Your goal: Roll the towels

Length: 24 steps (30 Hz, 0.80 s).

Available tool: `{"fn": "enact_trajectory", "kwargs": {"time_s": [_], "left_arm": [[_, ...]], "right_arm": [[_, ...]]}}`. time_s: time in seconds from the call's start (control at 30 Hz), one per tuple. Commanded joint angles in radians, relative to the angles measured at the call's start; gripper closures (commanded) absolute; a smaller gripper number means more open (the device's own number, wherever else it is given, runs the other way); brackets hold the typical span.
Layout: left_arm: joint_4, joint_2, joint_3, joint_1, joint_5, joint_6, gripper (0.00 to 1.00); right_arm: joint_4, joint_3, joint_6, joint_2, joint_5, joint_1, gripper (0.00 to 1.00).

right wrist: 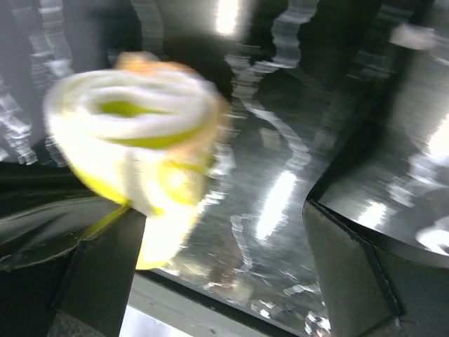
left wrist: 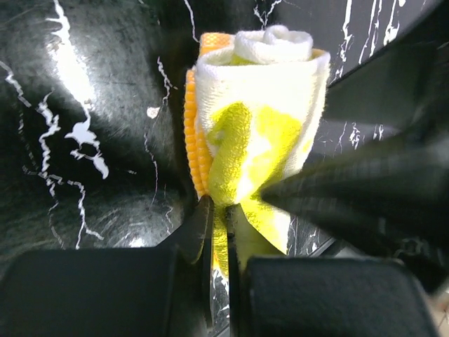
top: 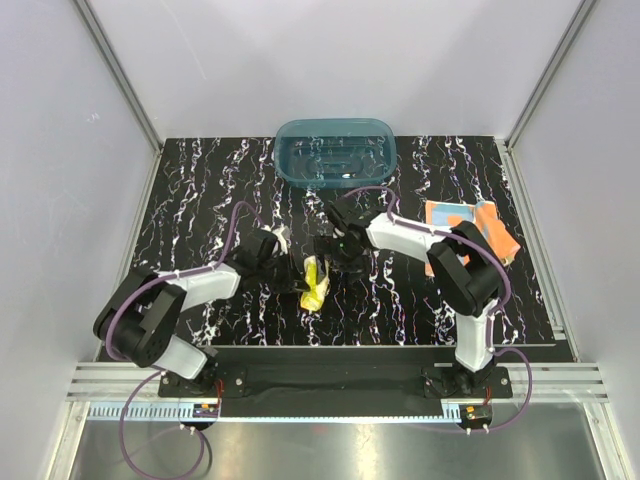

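Observation:
The yellow towel (top: 315,283) lies rolled into a short bundle at the table's middle front. In the left wrist view the yellow towel (left wrist: 259,119) shows its spiral end, and my left gripper (left wrist: 223,212) is shut on its lower edge, a thin fold pinched between the jaws. My left gripper (top: 298,278) comes at the roll from the left. My right gripper (top: 337,260) stands just right of the roll. Its view is blurred, with the yellow towel (right wrist: 137,137) beside the left finger and my right gripper (right wrist: 231,274) open wide. The orange towel (top: 470,226) lies flat at the right.
A teal translucent tub (top: 335,152) stands at the back centre of the black marbled table (top: 200,190). Metal rails (top: 120,380) run along the near edge beside the arm bases. White walls close the sides and back.

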Motion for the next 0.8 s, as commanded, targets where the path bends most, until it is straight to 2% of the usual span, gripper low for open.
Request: {"fn": "enact_trajectory", "kwargs": {"time_s": [0.0, 0.27, 0.47, 0.6, 0.77], "left_arm": [[-0.104, -0.032, 0.026, -0.002, -0.077, 0.017, 1.00], [-0.169, -0.089, 0.089, -0.002, -0.069, 0.017, 1.00], [-0.221, -0.113, 0.154, 0.001, -0.073, 0.032, 1.00], [-0.281, -0.129, 0.250, 0.019, -0.068, 0.060, 1.00], [-0.347, -0.098, 0.462, 0.093, -0.033, 0.100, 1.00]], "right_arm": [[-0.170, 0.023, 0.006, -0.075, 0.186, -0.059, 0.00], [-0.319, -0.010, 0.085, -0.290, 0.338, -0.131, 0.00], [-0.337, -0.123, 0.125, -0.504, 0.328, -0.131, 0.00], [-0.328, -0.198, 0.148, -0.606, 0.292, -0.131, 0.00], [-0.328, -0.252, 0.151, -0.687, 0.275, -0.131, 0.00]]}}
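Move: My left hand already pinches the rolled yellow towel near one end; the roll's middle is about 2 cm to its right and level ahead. The bin stands roughly 38 cm ahead of that hand and 8 cm to its right. From my wide-open right hand, the roll's middle sits about 3 cm left and 3 cm back, while the orange towel lies some 38 cm right and 10 cm ahead, slightly below. I sweep my open right hand away from the roll, about 14 cm to the right towards the orange towel and roughly 10 cm up, first a little forward and then back, turning some 20 degrees clockwise. My left hand keeps its pinch and raises the roll, slowly at first, then quickly, ending about 9 cm up and 5 cm forward, towards the bin. ##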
